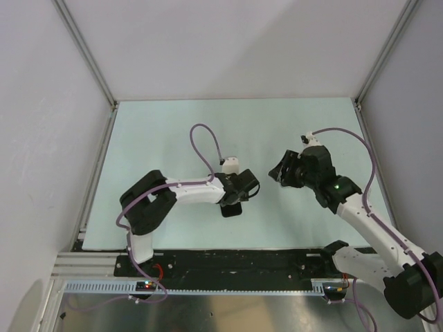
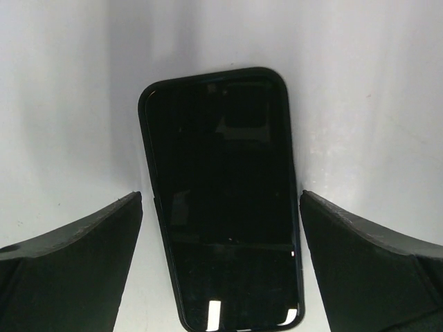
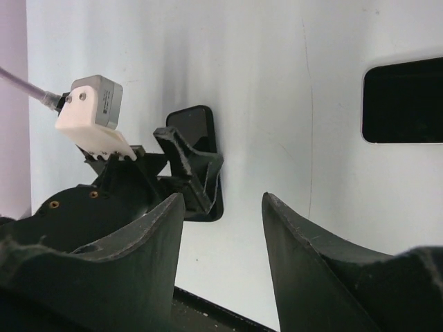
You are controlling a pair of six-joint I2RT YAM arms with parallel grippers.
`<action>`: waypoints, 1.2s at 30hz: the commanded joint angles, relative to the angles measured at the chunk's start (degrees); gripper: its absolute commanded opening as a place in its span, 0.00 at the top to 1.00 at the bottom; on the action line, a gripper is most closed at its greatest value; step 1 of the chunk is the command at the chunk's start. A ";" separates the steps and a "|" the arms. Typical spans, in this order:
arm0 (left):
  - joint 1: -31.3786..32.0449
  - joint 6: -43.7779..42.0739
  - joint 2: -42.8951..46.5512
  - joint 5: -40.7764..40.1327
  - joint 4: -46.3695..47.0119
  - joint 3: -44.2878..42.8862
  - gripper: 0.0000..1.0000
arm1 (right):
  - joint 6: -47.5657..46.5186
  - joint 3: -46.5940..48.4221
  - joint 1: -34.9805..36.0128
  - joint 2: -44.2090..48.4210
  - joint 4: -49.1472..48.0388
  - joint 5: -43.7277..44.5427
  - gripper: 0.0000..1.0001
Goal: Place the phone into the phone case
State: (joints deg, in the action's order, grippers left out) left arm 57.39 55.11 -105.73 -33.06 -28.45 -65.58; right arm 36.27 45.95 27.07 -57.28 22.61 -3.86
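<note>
The phone [image 2: 221, 194] lies flat on the table, glossy dark screen up, with the black rim of the phone case [image 2: 214, 75] running around it. My left gripper [image 2: 220, 200] hangs over its middle, open wide, a finger on each side and neither touching it. From above, the phone [image 1: 232, 209] shows as a dark shape just below the left gripper [image 1: 241, 188]. My right gripper [image 1: 279, 173] is a short way to the right, open and empty [image 3: 221, 197], pointing at the table beside the left gripper [image 3: 187, 162] and the phone [image 3: 196, 124].
A second black slab with a pale edge [image 3: 405, 100] lies on the table at the right of the right wrist view; the right arm hides it from above. The pale mat [image 1: 173, 131] ends at a dark strip [image 3: 208, 315] in front. White walls enclose three sides.
</note>
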 commanded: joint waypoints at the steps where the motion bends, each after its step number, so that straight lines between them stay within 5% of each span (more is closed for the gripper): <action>1: 0.98 3.08 -2.39 -4.91 -4.30 -2.78 0.00 | -1.19 -0.43 -0.56 3.26 1.52 -1.91 0.46; 6: 1.57 3.63 -4.46 -4.45 -4.52 -3.95 0.01 | -1.93 -1.28 -1.27 5.98 2.81 -2.28 0.46; 11: 1.35 2.81 -4.49 -4.12 -4.35 -2.95 0.34 | -2.37 -1.74 -2.17 7.38 3.50 -2.67 0.46; 16: -0.31 -1.40 -0.51 -3.35 -0.82 1.57 0.45 | -3.07 -1.77 -2.94 7.48 3.50 -2.59 0.46; 24: -8.70 -17.58 4.59 -2.82 4.85 4.78 0.49 | -3.49 -1.81 -3.30 5.40 2.41 -2.46 0.47; 36: -22.05 -40.29 -1.74 5.26 12.39 -3.15 0.48 | -4.22 -1.93 -5.43 2.30 1.42 -2.26 0.47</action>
State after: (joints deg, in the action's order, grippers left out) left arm 37.04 24.82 -105.97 -30.26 -20.51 -64.58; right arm 33.34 44.18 22.63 -54.41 25.80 -5.91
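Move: Between the left hand's open fingers lies the phone, seemingly in its dark case, its middle straight beneath and about 1 cm below the hand point, its long side running forward. From the left hand, a second black slab lies crosswise about 23 cm to the right and 7 cm farther out, on the same table top. From the right hand, the phone is roughly 15 cm to the left, 3 cm back and 16 cm below. Closing the last bit onto the phone's two long edges, the left fingers pinch it, after a settling of barely 1 cm. Keeping that grip, the hand sweeps left and then diagonally forward-left, roughly 14 cm in all, staying close to the table top and away from the second slab, while the wrist rolls some 10 degrees, left side rising. The right hand, empty, merely drifts a couple of centimetres to the right. ##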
